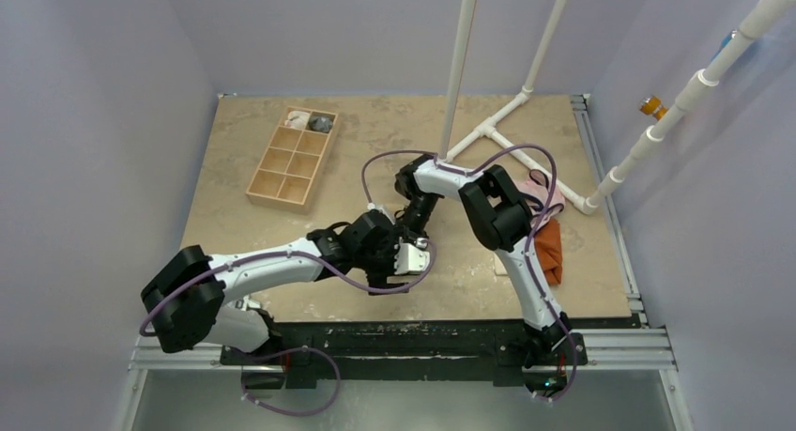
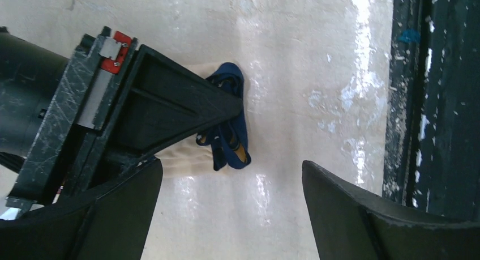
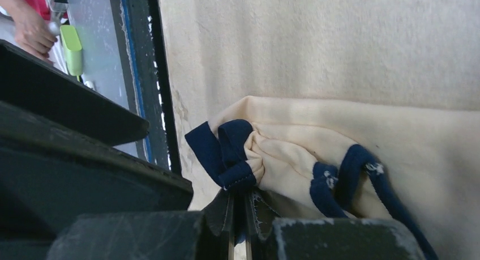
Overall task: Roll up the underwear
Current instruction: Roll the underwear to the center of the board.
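The underwear [image 3: 339, 141] is a bunched tan-beige bundle with navy edging, lying on the table near its front edge. My right gripper [image 3: 240, 214] is shut on a fold of the navy edging at the bundle's end. In the left wrist view the right gripper [image 2: 226, 104] comes in from the upper left, and the underwear [image 2: 232, 141] shows under its tip. My left gripper [image 2: 231, 178] is open just in front of the bundle, with bare table between its fingers [image 2: 351, 209]. From above, both grippers [image 1: 413, 238] meet at mid-table and hide the garment.
A wooden compartment tray [image 1: 291, 156] stands at the back left with small rolled items in its far cells. Pink briefs [image 1: 552, 194] and an orange cloth [image 1: 549, 248] lie at the right, under the right arm. A white pipe frame [image 1: 497, 135] stands behind. The black front rail [image 2: 430, 101] is close by.
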Action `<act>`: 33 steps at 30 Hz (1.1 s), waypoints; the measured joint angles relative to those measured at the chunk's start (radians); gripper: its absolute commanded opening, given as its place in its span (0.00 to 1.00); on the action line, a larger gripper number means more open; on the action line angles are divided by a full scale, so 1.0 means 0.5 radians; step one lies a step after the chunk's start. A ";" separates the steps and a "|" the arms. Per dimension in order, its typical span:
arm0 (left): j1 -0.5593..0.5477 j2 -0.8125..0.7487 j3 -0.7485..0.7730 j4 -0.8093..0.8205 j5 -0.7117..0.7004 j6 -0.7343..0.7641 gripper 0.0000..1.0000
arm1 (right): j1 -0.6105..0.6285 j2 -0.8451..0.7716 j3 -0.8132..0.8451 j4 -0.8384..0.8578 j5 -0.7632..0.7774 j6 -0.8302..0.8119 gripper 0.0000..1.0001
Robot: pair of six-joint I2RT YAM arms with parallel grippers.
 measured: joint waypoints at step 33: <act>-0.042 0.439 0.052 0.451 -0.040 -0.463 0.59 | -0.085 -0.032 -0.151 -0.097 0.055 -0.059 0.00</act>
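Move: The rolled underwear's near, navy-edged end lies about 5 cm to the left hand's right, roughly level with it and some 5 cm lower. The right hand already pinches that end, its middle about 1 cm to the left of that hand. From the right hand, the white cloth lies about 21 cm right and 4 cm ahead, with the orange cloth some 28 cm right and 4 cm ahead, both about 1 cm lower. To the right and downward the left hand closes in on the navy end of the underwear, about 4 cm across and nearly as far down, turning some 10 degrees counter-clockwise while its wide-open fingers narrow by about a third. Shut on the fabric, the right hand drags that end about 3 cm right and slightly back, stopping ahead of the left. ##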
